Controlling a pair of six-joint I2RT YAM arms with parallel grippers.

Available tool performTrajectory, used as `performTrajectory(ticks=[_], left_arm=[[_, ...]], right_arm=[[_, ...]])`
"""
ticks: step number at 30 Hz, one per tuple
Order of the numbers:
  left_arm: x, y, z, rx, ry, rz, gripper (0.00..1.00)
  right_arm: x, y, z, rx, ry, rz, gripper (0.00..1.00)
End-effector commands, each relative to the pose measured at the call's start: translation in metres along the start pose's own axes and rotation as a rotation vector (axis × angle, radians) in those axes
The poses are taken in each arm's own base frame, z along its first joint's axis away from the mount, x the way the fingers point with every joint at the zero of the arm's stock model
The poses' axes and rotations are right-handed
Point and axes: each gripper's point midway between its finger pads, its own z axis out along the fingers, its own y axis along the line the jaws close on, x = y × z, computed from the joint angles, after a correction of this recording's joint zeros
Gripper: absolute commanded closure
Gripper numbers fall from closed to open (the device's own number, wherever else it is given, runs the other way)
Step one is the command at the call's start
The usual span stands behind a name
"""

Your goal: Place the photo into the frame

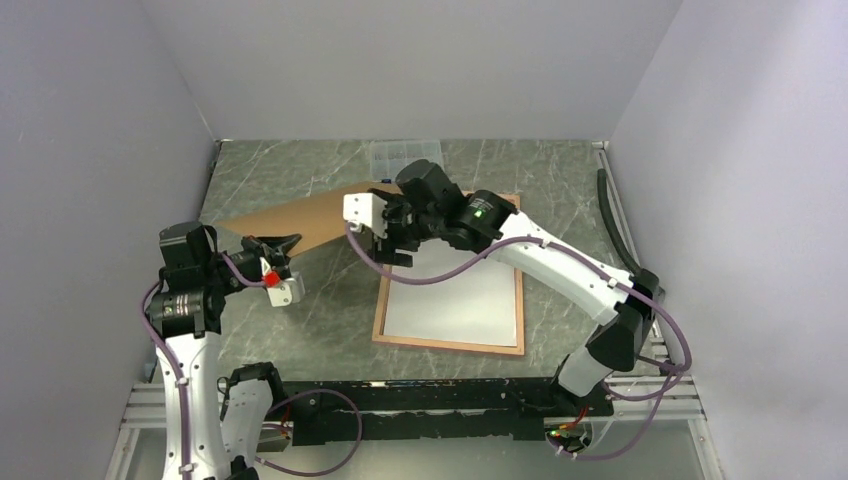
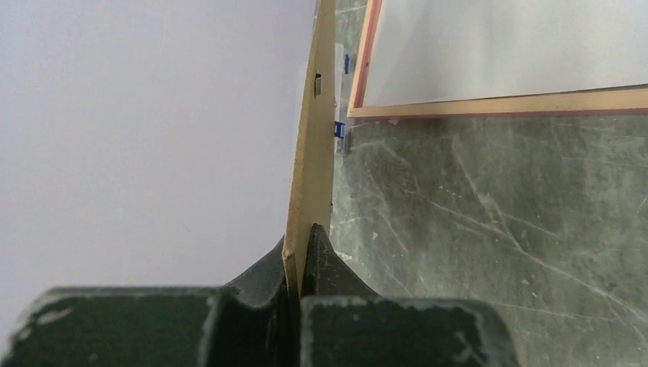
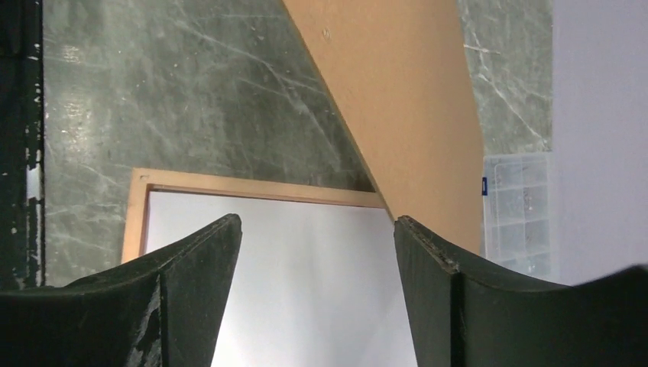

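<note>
The frame [image 1: 450, 346] lies flat on the table right of centre with its wood-brown side up; its rim also shows in the wrist views [image 2: 497, 105] [image 3: 252, 186]. A plain white surface [image 1: 455, 300] fills its opening. The photo's picture side is out of view. My left gripper [image 1: 290, 241] [image 2: 302, 245] is shut on one corner of the brown backing board [image 1: 300, 218] [image 2: 309, 176], which is held edge-on, raised and slanting up from the table. My right gripper [image 1: 388, 248] [image 3: 317, 222] hangs open over the frame's far left corner, empty, with the board [image 3: 405, 99] just beyond it.
A small clear compartment box [image 1: 405, 155] [image 3: 520, 206] sits at the back of the table behind the board. Grey walls close in on the left, back and right. A black cable [image 1: 615, 225] runs along the right edge.
</note>
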Motion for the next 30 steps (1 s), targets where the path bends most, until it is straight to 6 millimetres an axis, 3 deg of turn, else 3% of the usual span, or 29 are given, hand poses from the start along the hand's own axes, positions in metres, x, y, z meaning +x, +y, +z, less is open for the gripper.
performTrajectory(ticks=[1,8,15,18,20,23,24,28,30], left_arm=[[-0.035,0.022,-0.007,-0.033,-0.091,0.233,0.97],[-0.040,0.014,-0.010,-0.021,-0.089,0.279,0.97],[-0.045,0.016,-0.011,-0.020,-0.098,0.298,0.97],[-0.047,0.017,-0.012,-0.024,-0.103,0.309,0.97],[-0.049,0.021,-0.013,-0.034,-0.105,0.309,0.97],[-0.051,0.023,-0.015,-0.032,-0.098,0.319,0.97],[-0.052,0.023,-0.015,-0.033,-0.097,0.321,0.97],[-0.053,0.028,-0.016,-0.053,-0.094,0.321,0.97],[-0.052,0.033,-0.016,-0.078,-0.090,0.313,0.80]], right_arm=[[-0.033,-0.027,-0.001,0.141,-0.074,-0.137,0.27],[-0.042,-0.026,0.022,0.154,-0.079,-0.181,0.49],[-0.036,-0.009,0.036,0.124,-0.058,-0.183,0.52],[-0.033,-0.006,0.045,0.138,-0.043,-0.194,0.58],[-0.030,-0.009,0.054,0.176,-0.013,-0.214,0.70],[-0.027,-0.024,0.063,0.280,0.031,-0.231,0.96],[-0.027,-0.027,0.064,0.303,0.035,-0.239,1.00],[-0.048,-0.041,0.053,0.444,-0.032,-0.263,1.00],[-0.060,-0.043,0.041,0.495,-0.096,-0.257,1.00]])
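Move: The backing board, its near-left corner already in the left fingers, has its middle about 8 cm ahead, 9 cm left and 7 cm below the right hand; from the left hand it lies some 7 cm ahead, 6 cm right and 9 cm down. The frame's middle is roughly 1 cm ahead, 12 cm right and 27 cm below the right hand, the clear box 22 cm ahead, 5 cm right and 27 cm down. Right hand shifts about 6 cm left, rolls some 25 degrees and pinches the board's near edge; left keeps hold. ##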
